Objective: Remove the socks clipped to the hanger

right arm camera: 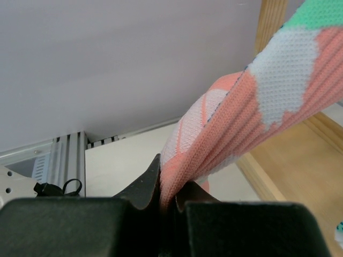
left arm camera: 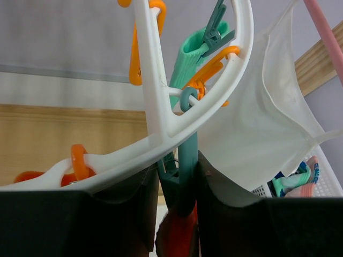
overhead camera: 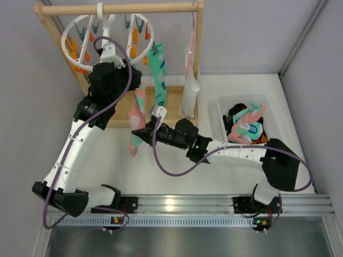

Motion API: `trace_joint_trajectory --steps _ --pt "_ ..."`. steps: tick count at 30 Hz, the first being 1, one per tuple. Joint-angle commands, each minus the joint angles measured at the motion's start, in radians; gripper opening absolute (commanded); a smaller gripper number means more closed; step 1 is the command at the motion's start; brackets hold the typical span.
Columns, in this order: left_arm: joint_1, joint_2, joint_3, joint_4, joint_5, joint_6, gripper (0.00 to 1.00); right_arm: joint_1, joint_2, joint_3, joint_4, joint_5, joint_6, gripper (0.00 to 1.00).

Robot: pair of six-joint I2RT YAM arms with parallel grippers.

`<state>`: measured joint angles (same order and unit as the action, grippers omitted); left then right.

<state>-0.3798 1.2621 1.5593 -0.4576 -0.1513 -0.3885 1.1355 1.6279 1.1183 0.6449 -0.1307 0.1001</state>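
Observation:
The white ring hanger (overhead camera: 72, 33) hangs from the wooden bar at the top left. My left gripper (overhead camera: 134, 80) reaches up under it. In the left wrist view it (left arm camera: 181, 182) is shut on a teal clip (left arm camera: 187, 160) below the hanger ring (left arm camera: 161, 107). A pink sock (overhead camera: 138, 113) hangs below that clip. My right gripper (overhead camera: 140, 130) is shut on the sock's lower part, and the right wrist view shows it (right arm camera: 170, 201) pinching the sock (right arm camera: 241, 123). A mint-green sock (overhead camera: 159, 75) is still clipped to the ring (left arm camera: 188, 58).
A long pale white-pink cloth (overhead camera: 189, 85) hangs from the wooden rack (overhead camera: 123, 8) right of the hanger. A clear bin (overhead camera: 224, 107) at the right holds several loose socks (overhead camera: 247, 127). A grey wall stands behind the rack.

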Motion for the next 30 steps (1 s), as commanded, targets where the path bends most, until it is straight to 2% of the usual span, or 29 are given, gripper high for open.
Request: trace_joint_trajectory --steps 1,12,13,15,16,21,22,23,24,27,30 --pt "0.002 0.014 0.016 0.158 0.003 0.028 0.0 0.0 -0.06 -0.037 0.053 -0.053 0.007 0.0" --pt "0.002 -0.012 -0.001 0.158 -0.002 0.008 0.0 -0.006 -0.186 -0.178 0.015 -0.026 -0.017 0.0" --pt "0.001 -0.02 -0.008 0.158 -0.002 -0.003 0.04 -0.006 -0.229 -0.19 0.003 -0.014 -0.016 0.0" --pt "0.002 -0.047 -0.04 0.158 -0.01 -0.019 0.22 -0.006 -0.276 -0.198 -0.069 0.012 -0.022 0.0" --pt "0.002 -0.056 -0.051 0.157 -0.01 -0.036 0.5 -0.006 -0.325 -0.204 -0.108 0.069 -0.028 0.0" --pt "0.002 -0.128 -0.099 0.155 0.013 -0.065 0.78 -0.025 -0.529 -0.242 -0.405 0.328 0.002 0.0" --pt "0.002 -0.141 -0.119 0.157 0.03 -0.07 0.86 -0.051 -0.56 -0.261 -0.448 0.401 0.045 0.0" --pt "0.002 -0.153 -0.128 0.157 0.042 -0.076 0.98 -0.071 -0.589 -0.264 -0.506 0.426 0.071 0.0" --pt "0.002 -0.186 -0.137 0.154 0.056 -0.09 0.98 -0.1 -0.647 -0.264 -0.602 0.443 0.094 0.0" --pt "0.001 -0.249 -0.197 0.152 0.101 -0.108 0.98 -0.238 -0.745 -0.255 -0.74 0.488 0.144 0.0" --pt "0.001 -0.355 -0.29 0.148 0.14 -0.119 0.98 -0.408 -0.76 -0.168 -0.94 0.519 0.124 0.0"
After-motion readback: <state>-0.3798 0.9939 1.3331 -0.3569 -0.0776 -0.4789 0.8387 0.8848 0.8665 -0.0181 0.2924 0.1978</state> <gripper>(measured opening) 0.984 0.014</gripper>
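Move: The right hand already pinches the pink sock low down; the bin it goes to lies about 45 cm to its right, 16 cm ahead and 28 cm below. On the way stands the white bag, about 17 cm ahead, 17 cm right and 5 cm lower. The left fingers already squeeze the teal clip holding that sock, right at the hand point; from the left hand the teal sock hangs 6 cm ahead, 5 cm right and 8 cm lower. With the left fingers keeping the clip squeezed, the right hand draws the pinched pink sock about 4 cm down and a similar way right and slightly back, then, grip kept shut, climbs again and speeds right, some 27 cm in all and finally forward, past the near side of the white bag towards the bin, turning about 40 degrees clockwise. Once the sock is being carried off, the left hand opens wide, lets go of the clip and backs some 6 cm away from the hanger, rising slightly. ##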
